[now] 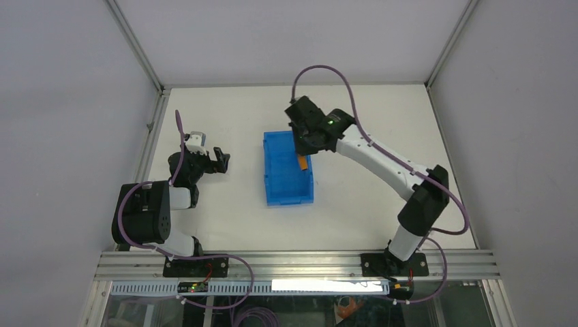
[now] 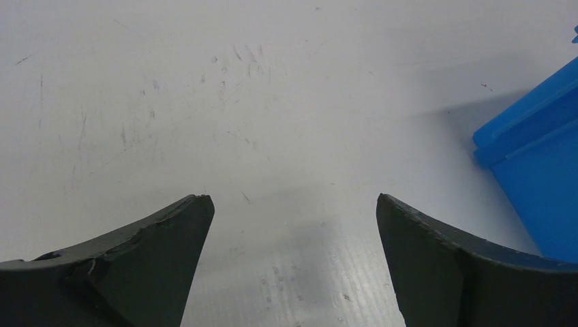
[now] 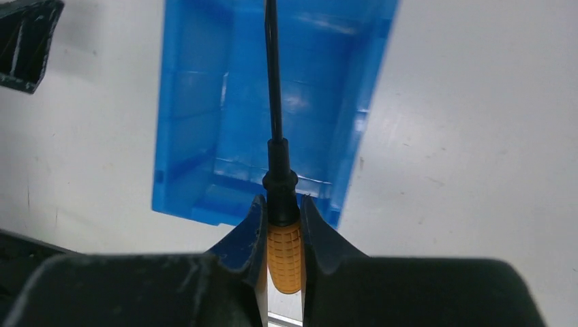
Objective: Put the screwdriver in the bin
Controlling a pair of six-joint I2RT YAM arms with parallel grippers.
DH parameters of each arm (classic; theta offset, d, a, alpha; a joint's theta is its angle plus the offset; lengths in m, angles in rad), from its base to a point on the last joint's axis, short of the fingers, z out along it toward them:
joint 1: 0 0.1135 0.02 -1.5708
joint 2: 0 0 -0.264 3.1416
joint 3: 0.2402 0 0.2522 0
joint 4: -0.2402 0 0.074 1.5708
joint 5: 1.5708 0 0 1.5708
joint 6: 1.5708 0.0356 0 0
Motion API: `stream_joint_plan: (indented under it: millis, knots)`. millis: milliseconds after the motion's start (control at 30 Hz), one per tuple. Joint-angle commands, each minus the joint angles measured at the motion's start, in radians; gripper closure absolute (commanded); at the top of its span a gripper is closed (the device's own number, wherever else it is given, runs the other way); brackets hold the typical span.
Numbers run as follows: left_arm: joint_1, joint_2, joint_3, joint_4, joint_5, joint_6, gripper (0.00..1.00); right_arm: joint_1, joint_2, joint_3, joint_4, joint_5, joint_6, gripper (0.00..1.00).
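The screwdriver [image 3: 284,255] has a ribbed orange handle and a thin black shaft that points out over the bin. My right gripper [image 3: 281,208] is shut on that handle, both fingers pressed against its sides. In the top view the right gripper [image 1: 302,148] hangs over the far right part of the blue bin [image 1: 278,178], with the screwdriver [image 1: 302,162] showing below it. The bin [image 3: 198,122] lies under the shaft in the right wrist view. My left gripper [image 1: 219,161] stands open left of the bin, with only bare table between its fingers [image 2: 163,252].
A corner of the bin [image 2: 538,170] shows at the right edge of the left wrist view. Grey walls and metal frame rails enclose the white table [image 1: 368,204]. The left arm's base [image 1: 146,218] sits at the near left.
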Motion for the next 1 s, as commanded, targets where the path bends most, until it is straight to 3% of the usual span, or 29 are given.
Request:
stream_joint_plan:
  millis: [0, 267, 567, 833, 967]
  knots:
    - [-0.007, 0.000, 0.001, 0.077, 0.020, 0.000, 0.01, 0.094, 0.124, 0.082, 0.017, 0.026, 0.036, 1.00]
    - [-0.007, 0.000, 0.001, 0.077, 0.021, -0.001, 0.01, 0.129, 0.293, 0.021, 0.112, -0.016, 0.078, 1.00]
    - [-0.007, 0.001, 0.001, 0.077, 0.021, -0.001, 0.01, 0.129, 0.366, -0.090, 0.252, 0.017, 0.135, 1.00]
    - [-0.007, 0.001, 0.001, 0.077, 0.020, 0.000, 0.01, 0.128, 0.361, -0.109, 0.268, 0.081, 0.160, 0.64]
    - [-0.007, 0.001, 0.001, 0.077, 0.020, 0.000, 0.01, 0.130, 0.320, -0.108, 0.261, 0.096, 0.162, 0.58]
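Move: Beyond the right hand, which already grips the screwdriver near the front of its orange handle, the bin's middle lies about 5 cm ahead, 7 cm to the left and roughly 16 cm below; the hand is already above the bin's right-hand part. From the idle left hand, the bin's middle is some 29 cm to the right, about 3 cm back and roughly level in height. Swinging left about 6 cm, the right hand carries the screwdriver in over the bin's middle line, then sinks steeply, some 17 cm in all, down between the walls, easing back slightly as its fingers tip closer to straight down. Near the floor it stops sinking and the fingers part, letting go of the handle. ##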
